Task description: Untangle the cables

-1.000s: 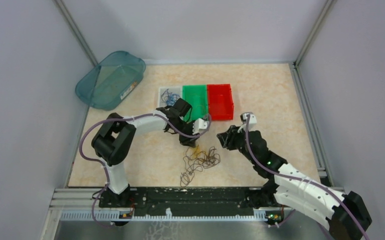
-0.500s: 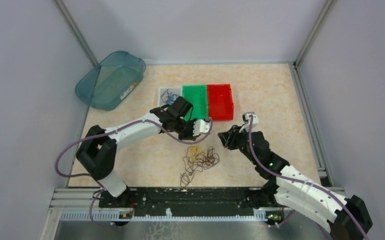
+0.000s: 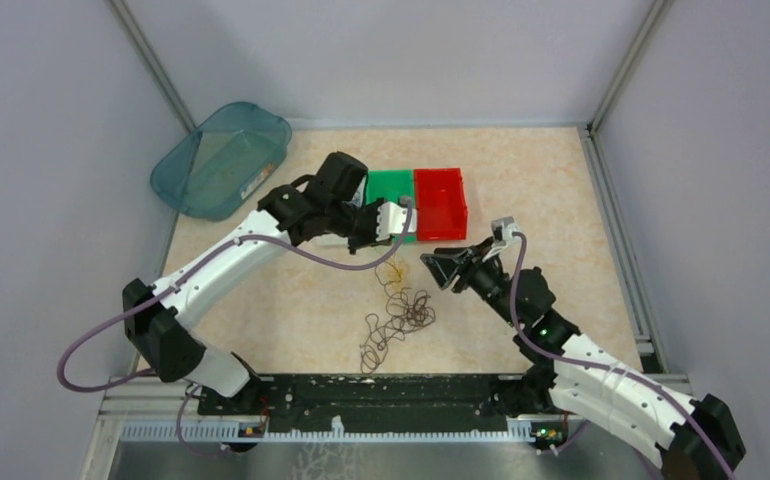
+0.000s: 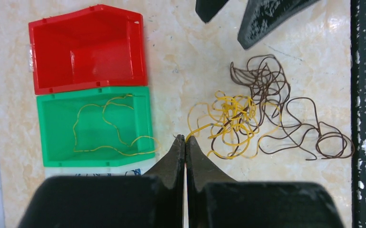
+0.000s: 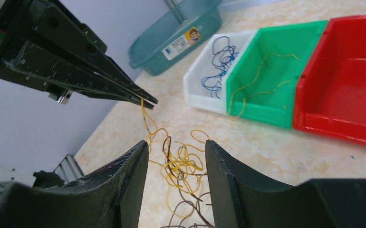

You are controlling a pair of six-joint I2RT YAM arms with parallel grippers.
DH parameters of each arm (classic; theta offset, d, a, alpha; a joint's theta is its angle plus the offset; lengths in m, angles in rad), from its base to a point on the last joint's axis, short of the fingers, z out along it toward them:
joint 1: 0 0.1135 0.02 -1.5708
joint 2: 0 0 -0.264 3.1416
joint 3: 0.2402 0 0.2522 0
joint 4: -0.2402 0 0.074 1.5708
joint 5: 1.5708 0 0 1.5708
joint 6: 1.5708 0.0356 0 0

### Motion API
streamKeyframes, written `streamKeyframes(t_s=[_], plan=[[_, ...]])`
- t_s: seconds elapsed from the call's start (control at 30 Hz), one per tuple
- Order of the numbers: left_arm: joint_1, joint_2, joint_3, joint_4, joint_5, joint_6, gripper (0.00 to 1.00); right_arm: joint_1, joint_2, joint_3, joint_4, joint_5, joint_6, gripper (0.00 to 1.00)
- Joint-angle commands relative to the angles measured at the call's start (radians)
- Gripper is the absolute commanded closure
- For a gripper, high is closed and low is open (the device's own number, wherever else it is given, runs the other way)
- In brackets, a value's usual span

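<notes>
A tangle of yellow cables [image 4: 228, 118] and dark brown cables [image 4: 276, 95] lies on the table, also seen in the top view [image 3: 398, 315]. My left gripper [image 4: 185, 138] is shut on one yellow cable and holds its end above the pile; the strand hangs from the tips [image 5: 150, 100] down to the tangle [image 5: 181, 164]. In the top view the left gripper [image 3: 379, 240] is in front of the bins. My right gripper [image 3: 439, 272] is open, just right of the pile, its jaws [image 5: 176, 145] pointing at the tangle above the table.
A white bin [image 5: 205, 80] with blue cables [image 5: 219, 61], a green bin [image 4: 48, 126] holding one yellow cable [image 4: 105, 137], and a red bin [image 4: 88, 47] with nothing in it stand in a row. A teal tub [image 3: 223, 158] lies at the back left.
My left arm has stretched out and risen toward the bins, drawing a yellow cable up out of the pile. My right gripper has risen.
</notes>
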Motion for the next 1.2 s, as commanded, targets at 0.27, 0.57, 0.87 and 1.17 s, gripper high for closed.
streamKeyframes(t_s=[0.27, 0.57, 0.87, 1.17], plan=[[-0.002, -0.02, 0.103, -0.09, 0.06, -0.159, 1.0, 0.078, 0.139, 0.159, 0.141, -0.155, -0.098, 0.5], [-0.002, -0.048, 0.086, -0.088, 0.041, -0.27, 1.0, 0.212, 0.24, 0.22, 0.061, 0.109, -0.245, 0.51], [-0.004, -0.079, 0.11, -0.143, 0.11, -0.293, 1.0, 0.265, 0.348, 0.245, 0.122, 0.355, -0.329, 0.52], [-0.004, -0.093, 0.089, -0.138, 0.176, -0.274, 1.0, 0.295, 0.485, 0.275, 0.274, 0.382, -0.351, 0.52]])
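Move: Hanging from the left hand's shut fingers on a yellow strand, the yellow tangle sits about 8 cm below them and some 3 cm to their right, level with them fore and aft. From the right hand, open and empty, it lies roughly 3 cm ahead, 6 cm left and 8 cm lower. The brown heap is on the table about 20 cm below the right hand, 2 cm back and 4 cm left. The green box's middle is some 20 cm ahead and 9 cm left of the right hand, the red box straight ahead at 20 cm. Swinging left and slightly up and back by about 6 cm, the right hand closes on the hanging yellow cable, then pushes forward some 4 cm and down, rolling about 20 degrees so its left side drops, with its half-open fingers ending astride the cable just below the left tips. The left hand keeps its pinch on the yellow strand, drawing it back and up about 4 cm each while tipping over a little. ##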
